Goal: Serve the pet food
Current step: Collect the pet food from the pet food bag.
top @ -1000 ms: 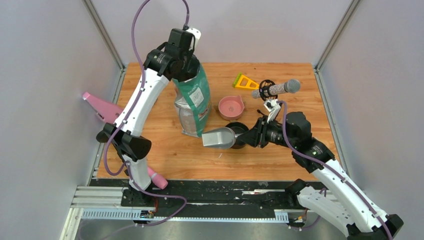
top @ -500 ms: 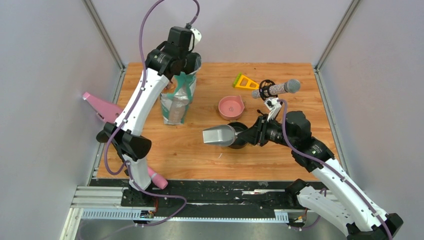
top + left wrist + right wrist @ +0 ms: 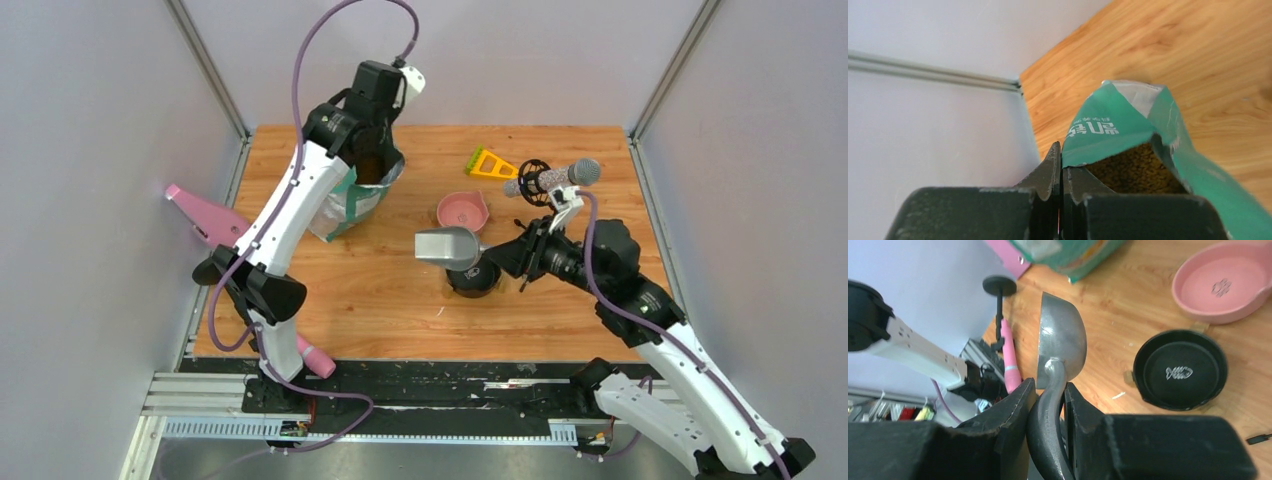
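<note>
The teal-green and white bag (image 3: pixel 345 200) leans at the back left of the table, its mouth open. Brown pet food (image 3: pixel 376 168) shows inside. My left gripper (image 3: pixel 378 128) is shut on the bag's top rim. In the left wrist view the jaws (image 3: pixel 1062 160) pinch the green edge of the bag (image 3: pixel 1118 125), with pet food (image 3: pixel 1133 172) just beyond. My right gripper (image 3: pixel 505 255) is shut on the handle of the grey scoop (image 3: pixel 447 247), held above the black bowl (image 3: pixel 473 278). The scoop (image 3: pixel 1060 340) looks bare inside.
A pink bowl (image 3: pixel 462 211) sits behind the black bowl (image 3: pixel 1180 370). A yellow triangle piece (image 3: pixel 490 164) and a grey microphone (image 3: pixel 550 178) lie at the back right. Pink objects (image 3: pixel 205 215) rest off the table's left edge.
The left gripper has stayed nearly in place while the bag's lower end swung left and back and its mouth tilted open toward the camera. The right gripper has lifted the scoop slightly back over the black bowl.
</note>
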Robot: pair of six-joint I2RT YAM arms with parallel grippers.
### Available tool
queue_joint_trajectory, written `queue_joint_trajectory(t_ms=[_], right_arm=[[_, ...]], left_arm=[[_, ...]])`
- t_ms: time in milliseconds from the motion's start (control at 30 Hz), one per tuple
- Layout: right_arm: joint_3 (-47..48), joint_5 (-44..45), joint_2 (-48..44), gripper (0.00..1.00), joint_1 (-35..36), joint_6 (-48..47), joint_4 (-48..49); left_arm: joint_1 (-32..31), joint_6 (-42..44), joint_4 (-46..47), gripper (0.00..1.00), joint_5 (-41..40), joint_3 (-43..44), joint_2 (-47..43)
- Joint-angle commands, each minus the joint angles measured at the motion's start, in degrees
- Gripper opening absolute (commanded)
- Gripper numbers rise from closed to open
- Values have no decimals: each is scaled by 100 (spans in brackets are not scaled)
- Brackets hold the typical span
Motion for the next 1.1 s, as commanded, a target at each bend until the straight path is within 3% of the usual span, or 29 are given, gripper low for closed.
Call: queue_joint_trajectory(t_ms=[0,233,400,567,1067], right_arm=[[663,997,-513,0,10,113,76],[1133,2229,-888,0,12,422,-674],[1443,1764,-964,0,10,819,-1104],[1546,2164,-1094,0,10,1137,-1469],[1913,2074,-25,0,9,1538,-2454]], left_arm=[[-871,-319,1040,0,-186,482,-343],[-1665,-536,1099,0,-438,-8,-119],[-2205,-767,1172,0,-521,-426,-72],[-2418,-1222,1074,0,-61,-499,-68],[-3253,-1659,1579,0,-25,-1049,-92]])
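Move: The scoop in my right hand is bound for the food bag's mouth, about 19 cm ahead and 25 cm to its left, roughly level. The black bowl is some 7 cm ahead of that hand and 5 cm left, the pink bowl 20 cm ahead and 7 cm left, both about 25 cm below. From my left hand, shut on the bag's rim, the scoop blade lies about 19 cm back, 15 cm right and 12 cm below. Keeping the rim pinched, I swing my left hand some 22 cm right, drawing back and sinking as it turns clockwise, to bring the bag's mouth to the scoop. My right hand, still gripping the scoop, lifts about 9 cm while drawing right and turning clockwise some 25 degrees, then sinks about 6 cm, tipping the blade down towards the mouth. ##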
